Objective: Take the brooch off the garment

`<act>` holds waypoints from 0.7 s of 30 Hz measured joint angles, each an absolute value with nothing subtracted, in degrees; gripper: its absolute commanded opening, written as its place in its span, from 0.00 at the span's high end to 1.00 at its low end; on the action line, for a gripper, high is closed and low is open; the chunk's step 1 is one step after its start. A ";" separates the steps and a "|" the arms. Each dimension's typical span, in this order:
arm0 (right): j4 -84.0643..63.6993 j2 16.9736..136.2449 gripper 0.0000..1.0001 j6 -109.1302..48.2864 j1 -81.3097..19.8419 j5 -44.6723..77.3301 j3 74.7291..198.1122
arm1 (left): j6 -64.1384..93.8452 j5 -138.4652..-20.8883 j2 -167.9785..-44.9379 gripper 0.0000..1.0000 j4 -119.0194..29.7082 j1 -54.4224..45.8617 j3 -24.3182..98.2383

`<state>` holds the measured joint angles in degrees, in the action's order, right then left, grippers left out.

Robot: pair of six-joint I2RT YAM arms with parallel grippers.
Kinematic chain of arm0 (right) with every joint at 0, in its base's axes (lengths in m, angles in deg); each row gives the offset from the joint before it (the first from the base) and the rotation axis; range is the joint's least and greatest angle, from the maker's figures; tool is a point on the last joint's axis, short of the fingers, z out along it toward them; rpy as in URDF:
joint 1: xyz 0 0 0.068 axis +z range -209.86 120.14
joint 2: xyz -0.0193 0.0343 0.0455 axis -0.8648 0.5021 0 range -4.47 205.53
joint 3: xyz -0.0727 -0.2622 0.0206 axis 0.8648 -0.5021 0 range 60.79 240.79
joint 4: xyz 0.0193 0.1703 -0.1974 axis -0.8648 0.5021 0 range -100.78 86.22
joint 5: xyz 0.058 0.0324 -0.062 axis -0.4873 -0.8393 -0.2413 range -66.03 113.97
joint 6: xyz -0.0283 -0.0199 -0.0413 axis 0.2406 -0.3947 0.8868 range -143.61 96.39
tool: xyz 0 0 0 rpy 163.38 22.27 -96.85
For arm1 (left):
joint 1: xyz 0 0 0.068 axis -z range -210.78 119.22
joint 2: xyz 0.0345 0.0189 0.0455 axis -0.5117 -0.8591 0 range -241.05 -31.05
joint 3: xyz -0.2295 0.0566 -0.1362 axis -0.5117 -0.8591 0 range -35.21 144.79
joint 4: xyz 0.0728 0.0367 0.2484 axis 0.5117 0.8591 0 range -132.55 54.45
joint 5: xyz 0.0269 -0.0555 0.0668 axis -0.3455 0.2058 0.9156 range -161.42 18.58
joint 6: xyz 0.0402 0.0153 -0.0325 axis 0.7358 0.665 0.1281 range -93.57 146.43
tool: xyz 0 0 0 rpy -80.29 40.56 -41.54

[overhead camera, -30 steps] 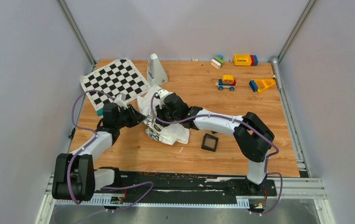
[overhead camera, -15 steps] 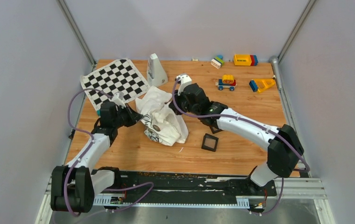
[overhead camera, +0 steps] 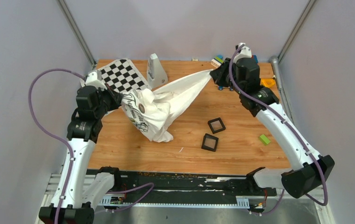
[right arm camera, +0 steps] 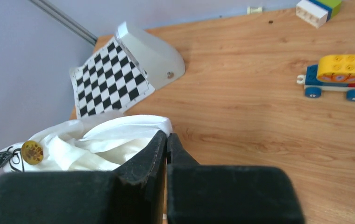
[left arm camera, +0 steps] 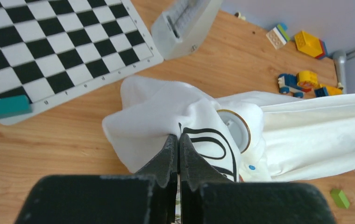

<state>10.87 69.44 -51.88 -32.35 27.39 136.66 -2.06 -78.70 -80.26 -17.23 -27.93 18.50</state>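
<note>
The garment (overhead camera: 178,91), a white T-shirt with black script, hangs stretched above the table between both grippers. My left gripper (overhead camera: 115,99) is shut on a fold beside the lettering (left arm camera: 179,136). At the back right my right gripper (overhead camera: 212,73) is shut on the shirt's other end (right arm camera: 167,135). The brooch (overhead camera: 141,107), small, round and golden-brown, is pinned near the script, close to the left gripper. It shows at the left of the right wrist view (right arm camera: 32,152) and as a gold-rimmed disc (left arm camera: 234,127) just right of the left fingertips.
A chequered mat (overhead camera: 119,79) with a teal block (left arm camera: 8,106) lies at the back left, and a white wedge-shaped object (overhead camera: 156,70) stands beside it. Two black square frames (overhead camera: 216,125) (overhead camera: 209,142) and a green block (overhead camera: 264,139) lie on the table. Toy bricks and a toy car (right arm camera: 337,77) sit at the back right.
The left gripper has shut on the shirt. Both arms have drawn apart and risen, the right far to the back right, pulling the crumpled shirt out into a taut span.
</note>
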 measured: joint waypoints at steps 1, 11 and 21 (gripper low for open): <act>12.38 69.44 1.00 -52.05 -33.58 26.95 139.24 | -1.51 -77.37 -80.35 1.00 -14.94 -27.91 21.67; 18.48 62.01 1.00 -52.71 -35.57 21.73 146.54 | 0.78 -71.49 -76.26 1.00 -1.65 -27.93 35.77; 23.40 60.06 1.00 -55.33 -42.15 19.67 142.15 | -2.45 -75.69 -70.76 1.00 0.19 -27.93 18.59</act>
<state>23.40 60.06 -55.33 -42.15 19.67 142.15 -2.45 -75.69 -70.76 0.19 -27.93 18.59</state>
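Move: Each hand holds a corner of the white garment in the air. The brooch hangs about 7 cm right of the left hand and 4 cm below it; the chessboard is some 37 cm ahead and 8 left, the white stand about 40 ahead and 14 right. From the right hand the brooch lies roughly 25 cm left, 6 back and 8 down; the toy train is about 33 ahead and 12 right, the nearer-lying black frame straight below, 1 back and 5 left. Both hands keep their shut grip on the garment and swing it in a flap: each lifts about 10 cm while drawing back towards the bases, tilting slightly up, then sinks again. The left drops past its starting height, tipping down; the right, ending still about 5 cm higher, also drifts some 6 cm right, away from the left, and comes a little forward at the end. ##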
